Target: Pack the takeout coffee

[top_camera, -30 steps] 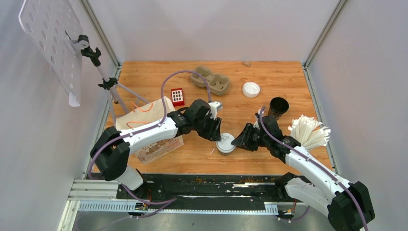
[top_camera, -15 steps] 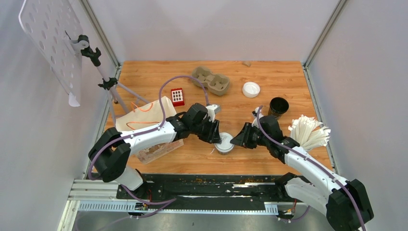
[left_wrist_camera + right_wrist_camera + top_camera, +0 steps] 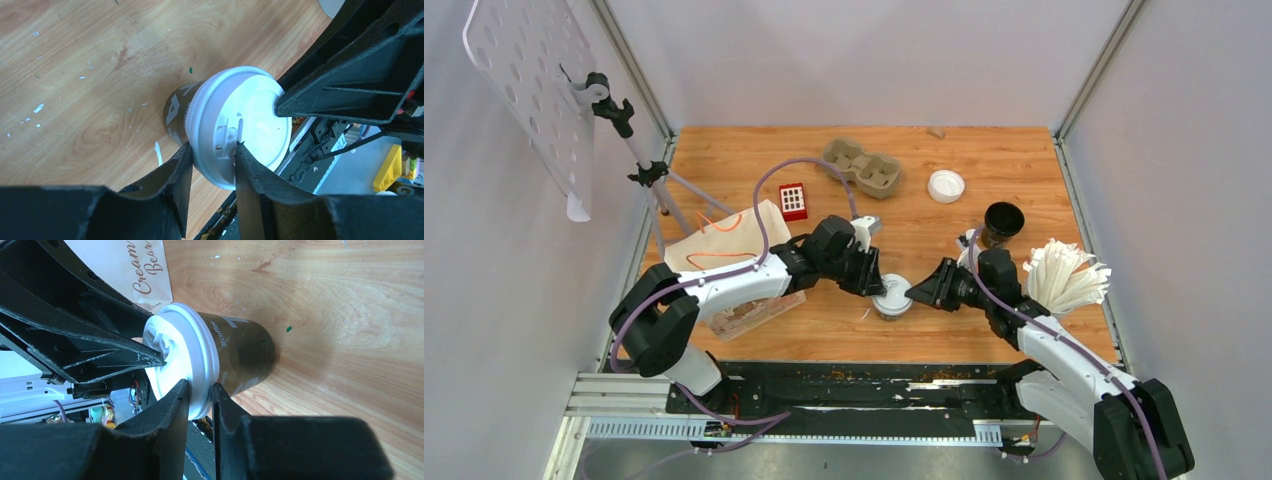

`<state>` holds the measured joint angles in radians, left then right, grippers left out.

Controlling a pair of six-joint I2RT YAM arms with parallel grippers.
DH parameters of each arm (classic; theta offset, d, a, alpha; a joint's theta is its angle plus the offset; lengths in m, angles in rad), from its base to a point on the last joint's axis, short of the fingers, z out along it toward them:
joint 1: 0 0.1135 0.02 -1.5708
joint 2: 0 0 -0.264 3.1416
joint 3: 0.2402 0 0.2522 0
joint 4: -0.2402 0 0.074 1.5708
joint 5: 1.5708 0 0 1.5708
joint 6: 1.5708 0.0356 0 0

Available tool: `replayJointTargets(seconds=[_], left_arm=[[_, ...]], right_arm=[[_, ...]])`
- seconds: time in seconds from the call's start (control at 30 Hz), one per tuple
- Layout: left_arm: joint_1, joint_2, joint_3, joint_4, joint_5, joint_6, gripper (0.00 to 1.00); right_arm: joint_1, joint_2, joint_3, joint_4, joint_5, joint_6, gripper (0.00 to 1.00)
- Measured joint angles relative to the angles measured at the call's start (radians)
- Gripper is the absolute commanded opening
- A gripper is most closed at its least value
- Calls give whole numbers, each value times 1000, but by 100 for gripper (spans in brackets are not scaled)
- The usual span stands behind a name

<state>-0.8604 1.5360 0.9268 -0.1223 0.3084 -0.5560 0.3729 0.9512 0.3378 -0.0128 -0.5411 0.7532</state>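
Note:
One takeout coffee (image 3: 891,297) stands on the wooden table near the front edge, dark-sided with a white lid (image 3: 240,125). My left gripper (image 3: 875,286) reaches it from the left. In the left wrist view the left gripper (image 3: 212,156) is shut on the lid's edge, one finger under the rim and one on top. My right gripper (image 3: 915,293) comes from the right. In the right wrist view the right gripper (image 3: 200,396) pinches the lid rim above the brown cup wall (image 3: 242,355). A second dark cup (image 3: 1003,219) stands open at the right, its loose lid (image 3: 946,186) behind it.
A pulp cup tray (image 3: 862,166) lies at the back centre. A paper bag (image 3: 724,262) lies at the left under the left arm, with a small red block (image 3: 793,201) behind it. A holder of white sticks (image 3: 1064,274) stands at the right edge.
The left gripper stayed at the cup and its jaws narrowed onto the lid. The right jaws also narrowed on the rim, and the right arm shifted slightly right. The cup stayed put.

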Motion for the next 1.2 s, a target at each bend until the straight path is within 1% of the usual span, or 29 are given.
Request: replayJointTargets(seconds=[0.07, 0.17, 0.27, 0.37, 0.57, 0.67, 0.9, 1.13, 1.2], left_arm=[[2, 0, -9, 16, 6, -8, 38], [5, 0, -14, 33, 17, -34, 38], [6, -2, -25, 51, 27, -81, 44], [3, -3, -27, 53, 27, -129, 51], [-22, -16, -66, 72, 30, -236, 70], [-28, -38, -71, 48, 26, -257, 73], [-32, -76, -41, -59, 4, -238, 75], [-5, -87, 13, -122, -8, -172, 72], [7, -87, 29, -138, -10, -150, 70]], right_arm=[[-9, -3, -17, 27, -11, 8, 22], [-21, -2, -12, 25, -21, -1, 28], [-25, 18, 48, -60, -16, -62, 34], [-39, 85, 144, -159, -10, -158, 39], [-51, 211, 279, -287, -37, -309, 46], [-55, 228, 308, -328, -42, -361, 50], [-66, 226, 370, -451, -5, -430, 62], [-63, 169, 378, -521, -12, -406, 67], [-53, 146, 376, -521, -15, -383, 72]])
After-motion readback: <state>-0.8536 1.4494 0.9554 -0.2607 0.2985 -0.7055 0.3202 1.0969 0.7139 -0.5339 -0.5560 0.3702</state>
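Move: The lid on the brown cup lies right at both grippers: its middle is about 4 cm to the left hand's right and 1 cm back, and about 4 cm to the right hand's left, level fore and aft, barely below either. From the right hand, the black cup stands roughly 15 cm ahead and 17 cm right, and the loose white lid some 23 cm ahead and 7 cm right. The paper bag is about 25 cm left of the left hand and 5 cm ahead. Backing off the lid with both hands, fingers spreading: the left draws about 3 cm back, then swings forward again while rising some 2.5 cm and shifting slightly left, its fingers opening from half to about three quarters. The right goes about 2.5 cm forward, then right and partly back as it rises 3 cm, opening from nearly shut to two thirds and rolling some 15 degrees. Both come free of the rim. ##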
